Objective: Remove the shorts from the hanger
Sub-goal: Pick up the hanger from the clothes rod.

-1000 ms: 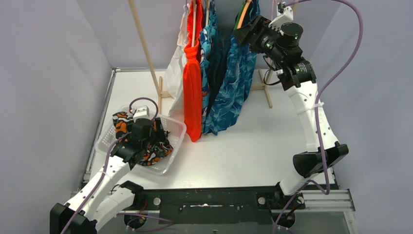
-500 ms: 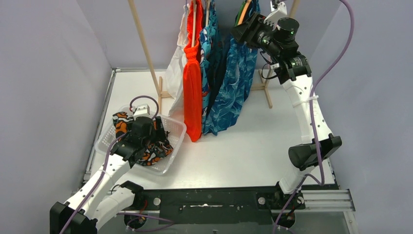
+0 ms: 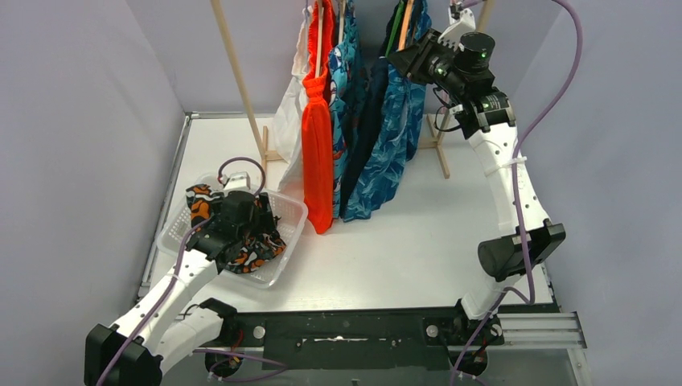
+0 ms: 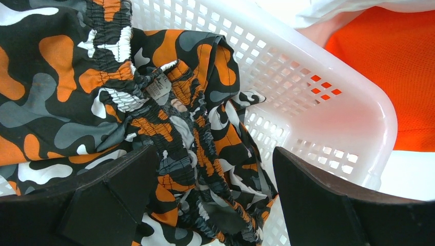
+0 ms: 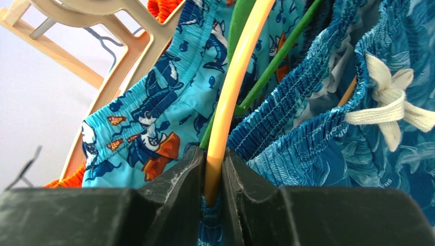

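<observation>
Several shorts hang on the rack: bright orange (image 3: 318,153), teal shark-print (image 3: 342,72), navy (image 3: 366,121) and blue patterned (image 3: 394,137). My right gripper (image 3: 400,55) is high at the rack, shut on the yellow hanger (image 5: 233,82) that carries the blue patterned shorts (image 5: 318,133); the hanger's rod sits pinched between the jaws of that gripper (image 5: 214,174), with waistband cloth just beneath. Teal shark shorts (image 5: 154,123) hang to the left. My left gripper (image 4: 215,189) stands open over the camouflage shorts (image 4: 102,92) lying in the white basket (image 4: 328,118), holding nothing.
A green hanger (image 5: 279,61) and a beige hanger (image 5: 128,46) crowd next to the yellow one. The wooden rack pole (image 3: 237,72) slants at the back left, a white garment (image 3: 291,112) beside it. The basket (image 3: 293,211) sits at front left.
My right gripper moved slightly into the hanging shorts and closed its jaws on the yellow hanger. The blue shorts shifted slightly. The left arm stayed put.
</observation>
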Robot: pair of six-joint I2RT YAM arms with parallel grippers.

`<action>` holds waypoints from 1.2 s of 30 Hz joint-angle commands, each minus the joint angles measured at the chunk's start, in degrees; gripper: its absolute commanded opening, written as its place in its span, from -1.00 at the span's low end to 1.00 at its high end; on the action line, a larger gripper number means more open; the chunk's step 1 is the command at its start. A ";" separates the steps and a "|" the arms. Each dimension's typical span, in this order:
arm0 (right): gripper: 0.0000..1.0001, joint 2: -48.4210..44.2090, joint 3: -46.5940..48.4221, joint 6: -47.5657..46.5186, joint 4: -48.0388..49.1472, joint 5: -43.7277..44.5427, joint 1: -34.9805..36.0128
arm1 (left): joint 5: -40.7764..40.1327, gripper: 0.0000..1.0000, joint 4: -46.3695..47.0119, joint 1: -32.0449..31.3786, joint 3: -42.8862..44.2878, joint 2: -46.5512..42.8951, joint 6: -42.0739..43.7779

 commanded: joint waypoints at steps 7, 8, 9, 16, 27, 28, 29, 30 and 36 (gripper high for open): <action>-0.83 -5.04 -0.44 0.72 4.13 -6.62 -4.42 | 0.38 0.68 0.58 0.02 3.32 0.86 0.31; -0.83 -5.30 -0.45 0.82 4.37 -6.99 -4.89 | 0.38 0.68 0.58 0.02 3.34 0.98 0.29; -0.83 -5.56 -0.53 0.69 4.63 -7.31 -5.15 | 0.37 0.68 0.57 0.02 3.34 1.03 0.29; -0.88 -6.27 -0.37 0.63 8.36 -13.54 -7.25 | 0.82 0.68 0.50 0.02 3.49 2.18 0.29; -0.90 -8.21 -2.44 1.79 14.96 -21.50 -11.06 | 1.50 0.68 0.05 0.02 3.96 4.49 0.03; -0.90 -8.40 -3.08 2.36 15.85 -21.99 -11.27 | 1.52 0.68 0.05 0.02 4.03 4.66 0.02; -0.90 -8.51 -3.51 2.70 16.55 -22.42 -11.43 | 1.60 0.68 0.05 0.02 4.07 4.86 0.05; -0.91 -8.61 -3.72 2.57 17.01 -22.80 -11.48 | 1.74 0.68 -0.03 0.02 4.09 5.10 0.05; -0.93 -8.02 -2.86 0.98 21.26 -24.50 -11.57 | 1.66 0.68 -0.71 0.02 4.80 6.22 0.03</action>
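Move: The right hand already pinches the lower end of the orange hanger. From this hand the green hanger stands about 4 cm ahead and 2 cm left, roughly level; the penguin shorts' waistband is some 5 cm ahead and 9 cm left, also level. From the open left hand over the basket, the held end lies roughly 19 cm ahead, 32 cm right and 35 cm up. Keeping the orange hanger pinched, the right hand draws it some 5 cm right, then back and up. ##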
